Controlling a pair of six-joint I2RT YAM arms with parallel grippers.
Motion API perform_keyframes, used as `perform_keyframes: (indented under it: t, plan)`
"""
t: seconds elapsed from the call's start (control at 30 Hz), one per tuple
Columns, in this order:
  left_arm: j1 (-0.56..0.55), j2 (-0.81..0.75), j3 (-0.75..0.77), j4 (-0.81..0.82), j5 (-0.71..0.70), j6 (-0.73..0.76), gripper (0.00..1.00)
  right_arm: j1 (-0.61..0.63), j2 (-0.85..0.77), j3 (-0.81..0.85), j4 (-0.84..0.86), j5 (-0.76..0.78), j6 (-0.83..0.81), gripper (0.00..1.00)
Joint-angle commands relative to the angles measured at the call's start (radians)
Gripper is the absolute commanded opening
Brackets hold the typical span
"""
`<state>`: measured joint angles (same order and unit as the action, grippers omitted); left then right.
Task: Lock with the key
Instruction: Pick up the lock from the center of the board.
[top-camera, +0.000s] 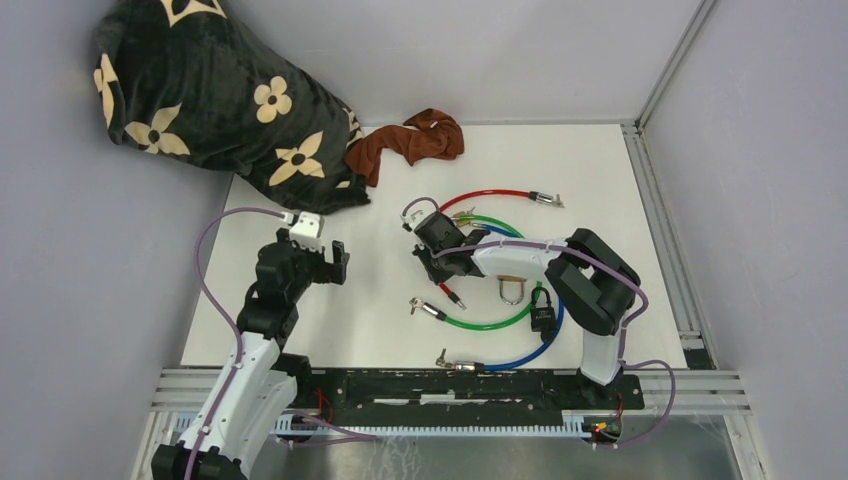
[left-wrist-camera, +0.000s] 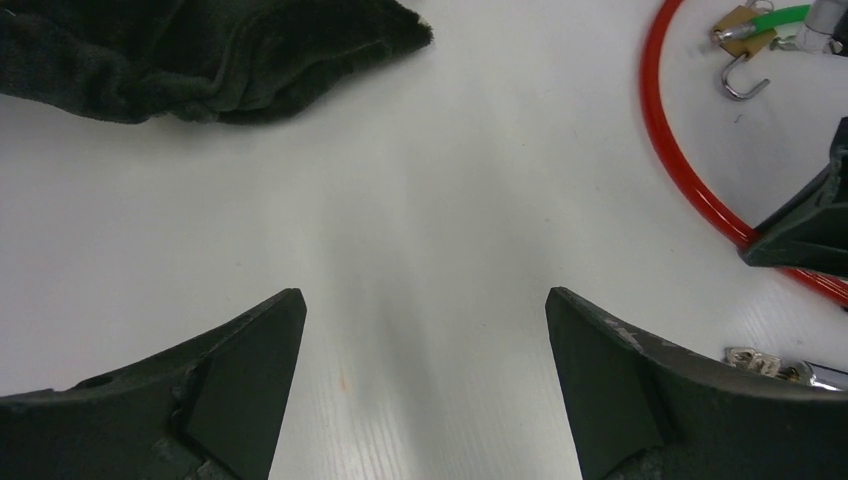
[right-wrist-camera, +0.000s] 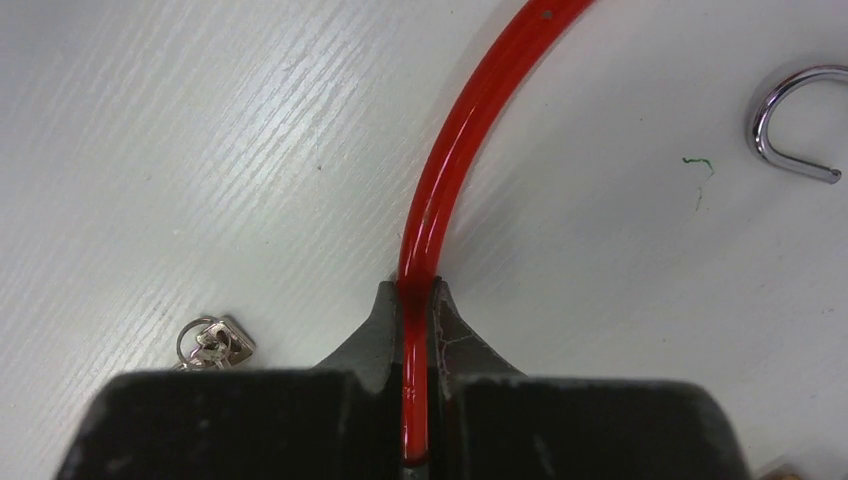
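My right gripper (right-wrist-camera: 417, 290) is shut on a red cable (right-wrist-camera: 470, 120), which runs between the fingers and curves away over the white table. A small bunch of keys (right-wrist-camera: 212, 343) lies just left of those fingers, and an open steel shackle (right-wrist-camera: 790, 130) lies at the far right. From above, the right gripper (top-camera: 447, 262) sits amid red (top-camera: 490, 193), green (top-camera: 490, 322) and blue (top-camera: 535, 352) cable loops. A brass padlock (top-camera: 510, 287) and a black padlock (top-camera: 543, 317) lie close by. My left gripper (top-camera: 322, 265) hangs open over bare table, its jaws holding nothing (left-wrist-camera: 425, 310).
A black flowered blanket (top-camera: 210, 100) fills the back left corner and a brown cloth (top-camera: 410, 140) lies beside it. A small brass padlock (left-wrist-camera: 740, 28) with an open shackle lies by the red cable. The metal frame rail (top-camera: 660, 220) runs along the right edge.
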<state>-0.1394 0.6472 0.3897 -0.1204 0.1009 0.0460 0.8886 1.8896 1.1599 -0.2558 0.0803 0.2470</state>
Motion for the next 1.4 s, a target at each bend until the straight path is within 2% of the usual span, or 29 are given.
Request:
perform_keyframes:
  t: [0.0, 0.1, 0.17, 0.27, 0.37, 0.5, 0.6, 0.67, 0.9, 0.97, 1.1, 1.13, 1.2, 1.23, 1.33, 1.37]
  plan:
    - [0.005, 0.006, 0.051, -0.027, 0.129, 0.013, 0.92, 0.005, -0.065, -0.003, 0.04, -0.042, -0.033, 0.0]
    - [0.002, 0.04, 0.134, -0.056, 0.299, -0.139, 0.83, 0.026, -0.202, -0.088, 0.21, -0.054, -0.071, 0.0]
    - [-0.007, 0.077, 0.168, -0.038, 0.372, -0.345, 0.79, 0.043, -0.286, -0.167, 0.357, -0.064, -0.082, 0.0]
    - [-0.033, 0.138, 0.157, -0.01, 0.45, -0.555, 0.77, 0.067, -0.372, -0.265, 0.491, -0.075, -0.093, 0.0]
    - [-0.051, 0.165, 0.102, 0.059, 0.508, -0.688, 0.83, 0.103, -0.406, -0.32, 0.555, -0.075, -0.119, 0.0]
    - [-0.06, 0.178, 0.049, 0.177, 0.511, -0.786, 0.96, 0.16, -0.428, -0.36, 0.636, -0.074, -0.139, 0.0]
    - [-0.061, 0.188, 0.037, 0.235, 0.516, -0.844, 0.98, 0.199, -0.428, -0.352, 0.655, -0.077, -0.165, 0.0]
    - [-0.062, 0.19, 0.028, 0.247, 0.52, -0.854, 0.95, 0.217, -0.421, -0.341, 0.657, -0.077, -0.187, 0.0]
    - [-0.063, 0.189, -0.034, 0.209, 0.495, -0.853, 0.71, 0.255, -0.435, -0.358, 0.721, -0.139, -0.234, 0.0]
    - [-0.063, 0.188, -0.036, 0.21, 0.489, -0.856, 0.58, 0.256, -0.435, -0.361, 0.722, -0.151, -0.239, 0.0]
    - [-0.062, 0.175, -0.005, 0.224, 0.482, -0.811, 0.06, 0.255, -0.447, -0.371, 0.708, -0.205, -0.265, 0.0]
    - [-0.062, 0.17, 0.01, 0.213, 0.486, -0.772, 0.03, 0.255, -0.459, -0.375, 0.697, -0.215, -0.277, 0.06]
    - [-0.062, 0.159, 0.056, 0.165, 0.51, -0.632, 0.02, 0.245, -0.51, -0.386, 0.658, -0.229, -0.315, 0.49]
    - [-0.063, 0.156, 0.086, 0.097, 0.525, -0.541, 0.02, 0.235, -0.552, -0.391, 0.629, -0.213, -0.329, 0.63]
    - [-0.062, 0.154, 0.203, -0.087, 0.589, -0.172, 0.02, 0.185, -0.7, -0.424, 0.56, -0.141, -0.374, 0.92]
    - [-0.064, 0.155, 0.244, -0.157, 0.614, -0.037, 0.02, 0.153, -0.759, -0.444, 0.552, -0.127, -0.386, 0.98]
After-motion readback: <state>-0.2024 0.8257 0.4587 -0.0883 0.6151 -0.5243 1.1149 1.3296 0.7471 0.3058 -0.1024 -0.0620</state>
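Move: My right hand already pinches the red cable lock on the table, near its lower end; my raised left hand hangs open about 25 cm to its left, level in reach and 12 cm higher. From my right hand, the green lock's head lies roughly 6 cm back and 2 cm left, the open steel hook some 12 cm ahead and 4 cm right, and the brass padlock about 16 cm right, level with it. From my left hand, the pinched red stretch lies 25 cm right and 13 cm down. Keeping its pinch, my right hand lifts the red lock about 12 cm, then draws it back and left towards my left hand, tilting and turning counter-clockwise. My left hand sweeps some 12 cm right and a little back, rolling its left side down and tipping its fingers down, and shuts on the red tube farther along; then my right fingers open and rise clear. ##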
